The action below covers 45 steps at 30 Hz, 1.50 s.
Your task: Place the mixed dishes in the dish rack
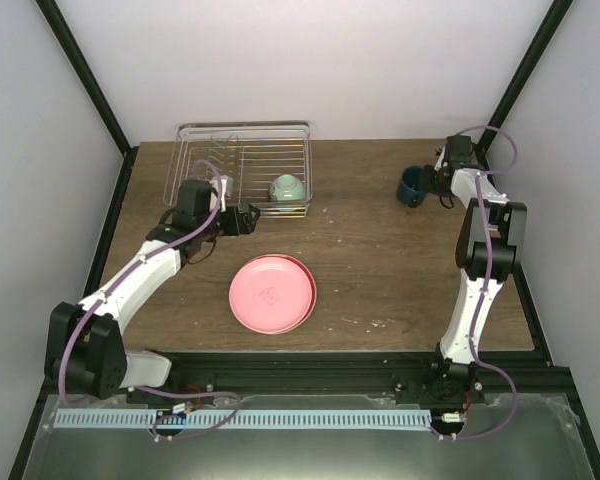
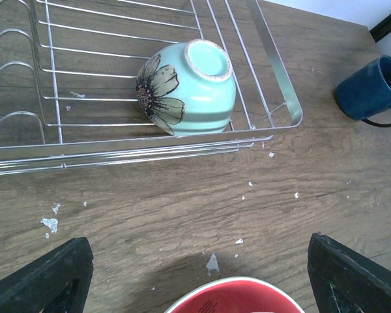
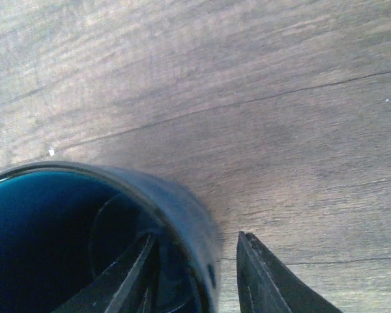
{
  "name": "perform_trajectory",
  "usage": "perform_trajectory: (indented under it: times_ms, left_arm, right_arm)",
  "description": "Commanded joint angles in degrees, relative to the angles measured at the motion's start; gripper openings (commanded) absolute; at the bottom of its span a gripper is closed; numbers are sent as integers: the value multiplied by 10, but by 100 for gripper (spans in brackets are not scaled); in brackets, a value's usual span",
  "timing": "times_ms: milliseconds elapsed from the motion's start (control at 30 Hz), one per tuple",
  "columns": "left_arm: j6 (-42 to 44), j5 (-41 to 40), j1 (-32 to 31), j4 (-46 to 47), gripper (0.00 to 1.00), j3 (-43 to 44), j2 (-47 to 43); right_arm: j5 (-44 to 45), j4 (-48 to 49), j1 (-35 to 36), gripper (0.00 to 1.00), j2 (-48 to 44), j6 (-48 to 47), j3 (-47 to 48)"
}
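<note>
The silver wire dish rack (image 1: 205,150) stands at the back left. The mint-green bowl (image 1: 287,188) lies tipped in its right front corner, and its flower print shows in the left wrist view (image 2: 189,88). The pink plate (image 1: 272,292) lies mid-table on top of a stack, with a pink edge (image 1: 308,308) showing under it. No floral plate is visible. My left gripper (image 1: 242,220) is open and empty between the rack and the plate (image 2: 234,297). The dark blue cup (image 1: 412,185) stands at the right. My right gripper (image 3: 195,238) is closing astride the cup's wall (image 3: 182,202), one finger inside and one outside.
The rack's front rail (image 2: 117,153) lies just ahead of my left fingers (image 2: 49,277). The blue cup also shows at the right edge of the left wrist view (image 2: 370,91). Small white flecks dot the brown wooden table (image 1: 380,260). Black frame posts flank the table.
</note>
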Motion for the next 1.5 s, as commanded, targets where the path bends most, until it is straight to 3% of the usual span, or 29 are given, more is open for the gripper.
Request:
perform_trajectory:
  times_ms: [0, 267, 400, 667, 967, 1200, 1467]
  left_arm:
    - [2, -2, -3, -6, 91, 13, 3]
    - [-1, 7, -24, -2, 91, 21, 6]
    - [-5, 8, -60, 0, 91, 39, 24]
    - [-38, 26, -110, 32, 91, 53, 57]
    - [-70, 39, -121, 65, 91, 39, 66]
    - [-94, 28, -130, 81, 91, 26, 57]
    - [-115, 19, -132, 94, 91, 0, 24]
  right_arm:
    - [-4, -20, -2, 27, 23, -6, 8]
    - [3, -14, 17, 8, -13, -20, -10]
    - [40, -13, 65, 3, -47, -31, -26]
    - [155, 6, 204, 1, -164, -43, -86]
    - [280, -20, 329, 1, -270, -14, -142]
    - [387, -46, 432, 1, -266, 23, -142]
    - [449, -80, 514, 1, -204, 73, -99]
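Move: The mug's middle lies about 4 cm left of the right hand, level ahead and 3 cm below, its right rim between the open fingers. The bowl in the dish rack is some 34 cm left of that hand and 1 cm back; the pink plates are about 36 cm left and 28 cm back. From the left hand the mug lies roughly 39 cm right, 17 cm ahead and 14 cm below. Right fingers pinch the mug's rim, carry it 30 cm left and back; left hand comes 10 cm right. ##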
